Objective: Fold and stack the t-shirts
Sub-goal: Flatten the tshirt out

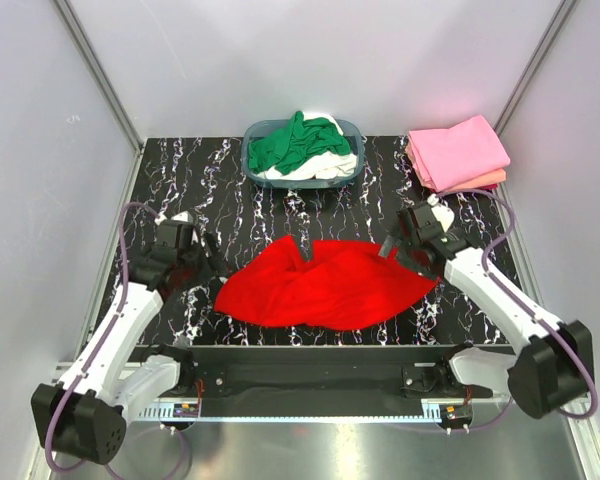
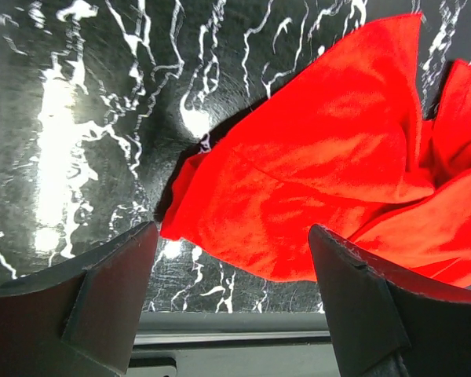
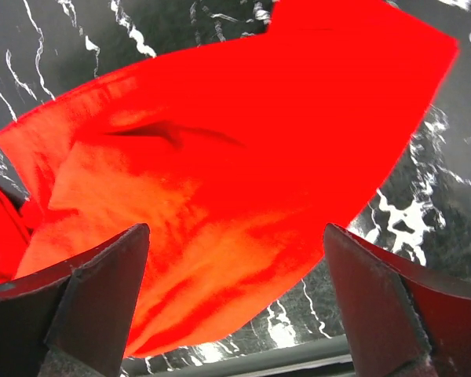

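A bright red t-shirt (image 1: 330,285) lies crumpled on the black marbled table, between the two arms. It fills the right of the left wrist view (image 2: 330,173) and most of the right wrist view (image 3: 243,157). My left gripper (image 1: 212,262) is open and empty, just left of the shirt's left edge. My right gripper (image 1: 398,246) is open and empty above the shirt's right end. A green t-shirt (image 1: 295,143) and a white one (image 1: 325,168) lie in the basket. Folded pink (image 1: 458,150) and salmon (image 1: 483,181) t-shirts are stacked at the back right.
The blue-grey plastic basket (image 1: 251,165) stands at the back middle of the table (image 1: 230,220). Grey walls with metal rails close in the sides and back. A black rail (image 1: 310,365) runs along the near edge between the arm bases.
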Robot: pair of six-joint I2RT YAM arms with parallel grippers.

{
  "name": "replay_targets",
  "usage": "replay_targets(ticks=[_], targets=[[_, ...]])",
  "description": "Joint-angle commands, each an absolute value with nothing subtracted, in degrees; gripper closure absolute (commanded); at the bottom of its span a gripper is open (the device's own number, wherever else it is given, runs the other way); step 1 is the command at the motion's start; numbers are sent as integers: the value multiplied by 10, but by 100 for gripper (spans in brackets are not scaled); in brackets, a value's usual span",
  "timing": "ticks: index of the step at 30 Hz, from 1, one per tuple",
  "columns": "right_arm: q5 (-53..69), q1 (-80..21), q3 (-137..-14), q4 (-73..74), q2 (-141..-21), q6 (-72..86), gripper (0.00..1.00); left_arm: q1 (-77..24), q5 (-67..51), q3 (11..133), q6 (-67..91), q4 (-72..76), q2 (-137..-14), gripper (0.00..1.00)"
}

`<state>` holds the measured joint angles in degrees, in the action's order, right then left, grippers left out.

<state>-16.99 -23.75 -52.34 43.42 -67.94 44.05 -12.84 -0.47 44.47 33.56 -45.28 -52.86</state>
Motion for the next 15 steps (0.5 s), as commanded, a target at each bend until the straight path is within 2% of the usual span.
replay_targets(ticks=[1,7,11,15], targets=[[-131,-239,-585,379,-764,372,2,-148,-16,439,345,-388,-551,16],[-61,-240,-737,396,-957,310,5,-211,-23,441,333,-261,-640,12],[-55,-240,-822,405,-1028,294,5,-216,-25,486,316,-195,-769,10],[-40,-240,-859,410,-1059,291,6,-218,-43,531,309,-125,-866,15]])
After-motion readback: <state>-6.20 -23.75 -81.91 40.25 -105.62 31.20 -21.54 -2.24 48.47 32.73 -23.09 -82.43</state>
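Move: The left hand hovers 11 cm above the table; the red t-shirt's far-left peak lies about 13 cm ahead and 18 cm right, its near-left corner about 4 cm back and 4 cm right. For the right hand, equally high, the shirt's far edge is some 10 cm ahead and 9 cm left, the edge's left corner 10 cm ahead and 20 cm left, the basket 33 cm ahead and 24 cm left. Both open hands reach forward, inward and down towards the shirt's far side, the right about 15 cm, left 12. ##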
